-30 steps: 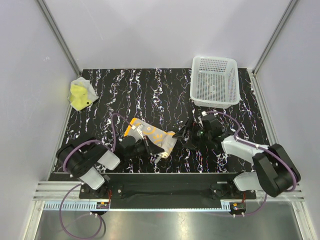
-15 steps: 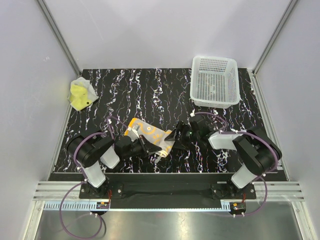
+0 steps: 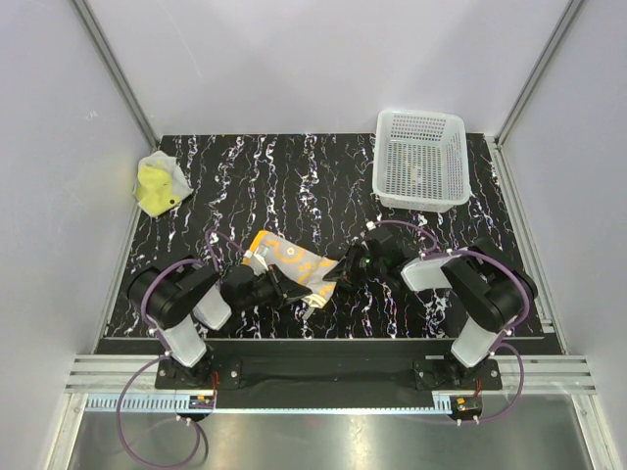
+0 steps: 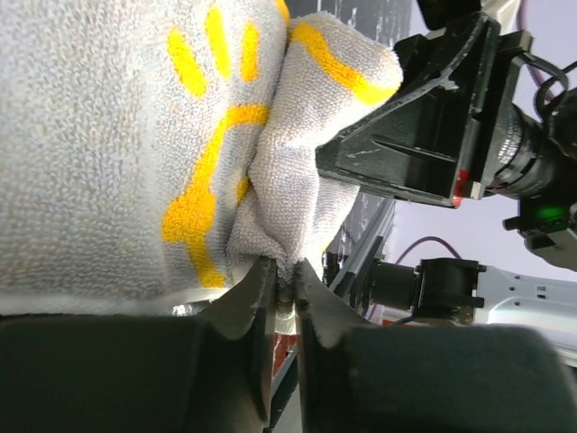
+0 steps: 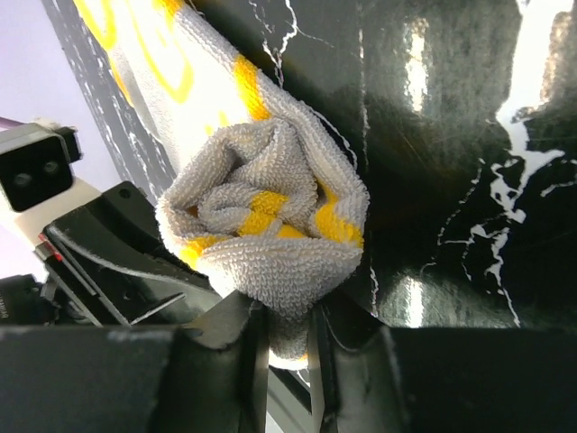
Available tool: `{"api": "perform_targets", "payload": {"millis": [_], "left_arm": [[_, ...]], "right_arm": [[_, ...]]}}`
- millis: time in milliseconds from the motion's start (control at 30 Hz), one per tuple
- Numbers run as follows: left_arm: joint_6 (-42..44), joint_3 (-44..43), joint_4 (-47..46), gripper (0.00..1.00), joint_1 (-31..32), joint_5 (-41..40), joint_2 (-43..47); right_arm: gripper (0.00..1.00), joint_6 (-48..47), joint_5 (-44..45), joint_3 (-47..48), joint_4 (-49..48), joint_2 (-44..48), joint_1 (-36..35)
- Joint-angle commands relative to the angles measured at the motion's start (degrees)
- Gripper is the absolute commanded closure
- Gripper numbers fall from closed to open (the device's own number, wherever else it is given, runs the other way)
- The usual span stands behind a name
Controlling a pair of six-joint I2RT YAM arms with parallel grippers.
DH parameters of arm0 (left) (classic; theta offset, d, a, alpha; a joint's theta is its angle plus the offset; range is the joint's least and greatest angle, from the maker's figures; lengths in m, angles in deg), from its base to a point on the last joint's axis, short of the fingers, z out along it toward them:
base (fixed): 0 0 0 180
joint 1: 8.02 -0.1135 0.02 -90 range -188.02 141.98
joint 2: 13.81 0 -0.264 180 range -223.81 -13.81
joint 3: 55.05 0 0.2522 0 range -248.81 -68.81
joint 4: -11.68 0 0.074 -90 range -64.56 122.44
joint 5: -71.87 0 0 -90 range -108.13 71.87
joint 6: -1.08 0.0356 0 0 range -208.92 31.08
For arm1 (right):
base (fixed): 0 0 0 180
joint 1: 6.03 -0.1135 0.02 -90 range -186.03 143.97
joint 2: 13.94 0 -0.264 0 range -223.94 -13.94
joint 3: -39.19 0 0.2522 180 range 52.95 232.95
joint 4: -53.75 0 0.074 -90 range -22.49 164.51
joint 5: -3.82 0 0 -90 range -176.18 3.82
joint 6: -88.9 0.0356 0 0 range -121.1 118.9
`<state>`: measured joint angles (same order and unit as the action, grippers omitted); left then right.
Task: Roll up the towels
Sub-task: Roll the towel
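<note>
The pale grey towel (image 3: pixel 290 258) with orange squiggles lies partly rolled at the front middle of the table. Its pale cloth (image 4: pixel 108 135) fills the left wrist view. My left gripper (image 3: pixel 286 290) is at the towel's near-left side, and its jaws (image 4: pixel 287 273) are shut on a fold of the cloth. My right gripper (image 3: pixel 343 270) meets the towel from the right. It is shut (image 5: pixel 288 332) on the spiral end of the roll (image 5: pixel 270 203). The yellow towel (image 3: pixel 157 185) sits crumpled at the far left, away from both grippers.
A white perforated basket (image 3: pixel 421 157) stands at the back right. The black marbled tabletop (image 3: pixel 294 176) is walled by grey panels on three sides. The two grippers face each other closely across the roll, and the right gripper's black body (image 4: pixel 424 117) shows in the left wrist view.
My right gripper moved left to the towel and closed from wide open onto the roll's end. My left gripper shifted slightly left at the towel, still pinching it.
</note>
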<state>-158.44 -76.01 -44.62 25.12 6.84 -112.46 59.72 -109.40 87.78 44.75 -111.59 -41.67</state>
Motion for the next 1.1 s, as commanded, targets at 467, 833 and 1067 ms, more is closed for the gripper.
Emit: {"api": "perform_targets", "payload": {"millis": [467,833,1067], "left_arm": [[37.67,-24.69,68.04,0.53,23.34,-42.60,32.31],[40.07,-37.44,74.01,0.46,44.10,-61.35,12.09],[37.35,-42.10,79.55,0.42,45.87,-68.12,4.17]], "right_arm": [[0.80,-3.51,6.09,6.04,22.41,7.03,-0.57],[0.78,-3.43,4.15,6.83,25.32,6.42,-0.57],[0.78,-3.42,3.54,6.22,25.14,6.77,-0.57]]}}
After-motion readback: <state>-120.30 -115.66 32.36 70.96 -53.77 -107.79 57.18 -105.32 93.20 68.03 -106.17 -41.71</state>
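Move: The left fingers still pinch the near end of the towel's rolled part; the middle of the roll lies about 3 cm ahead and 2 cm to their right, nearly level. The flat rest of the towel lies roughly 9 cm ahead and 5 cm left of the left hand, and a grey strip some 4 cm back, straight behind it. From the right hand, already shut on the roll's far end, the roll's middle is about 2 cm back and 2 cm left. Open the left gripper to about half and let go of the roll, lift it some 9 cm, then swing it right and back and down again to table height, rolling the wrist far over until the fingers point forward and down behind the roll's near end, about 7 cm right of the start. Meanwhile keep the right pinch on the roll and draw it about 2.5 cm right and a little back. ##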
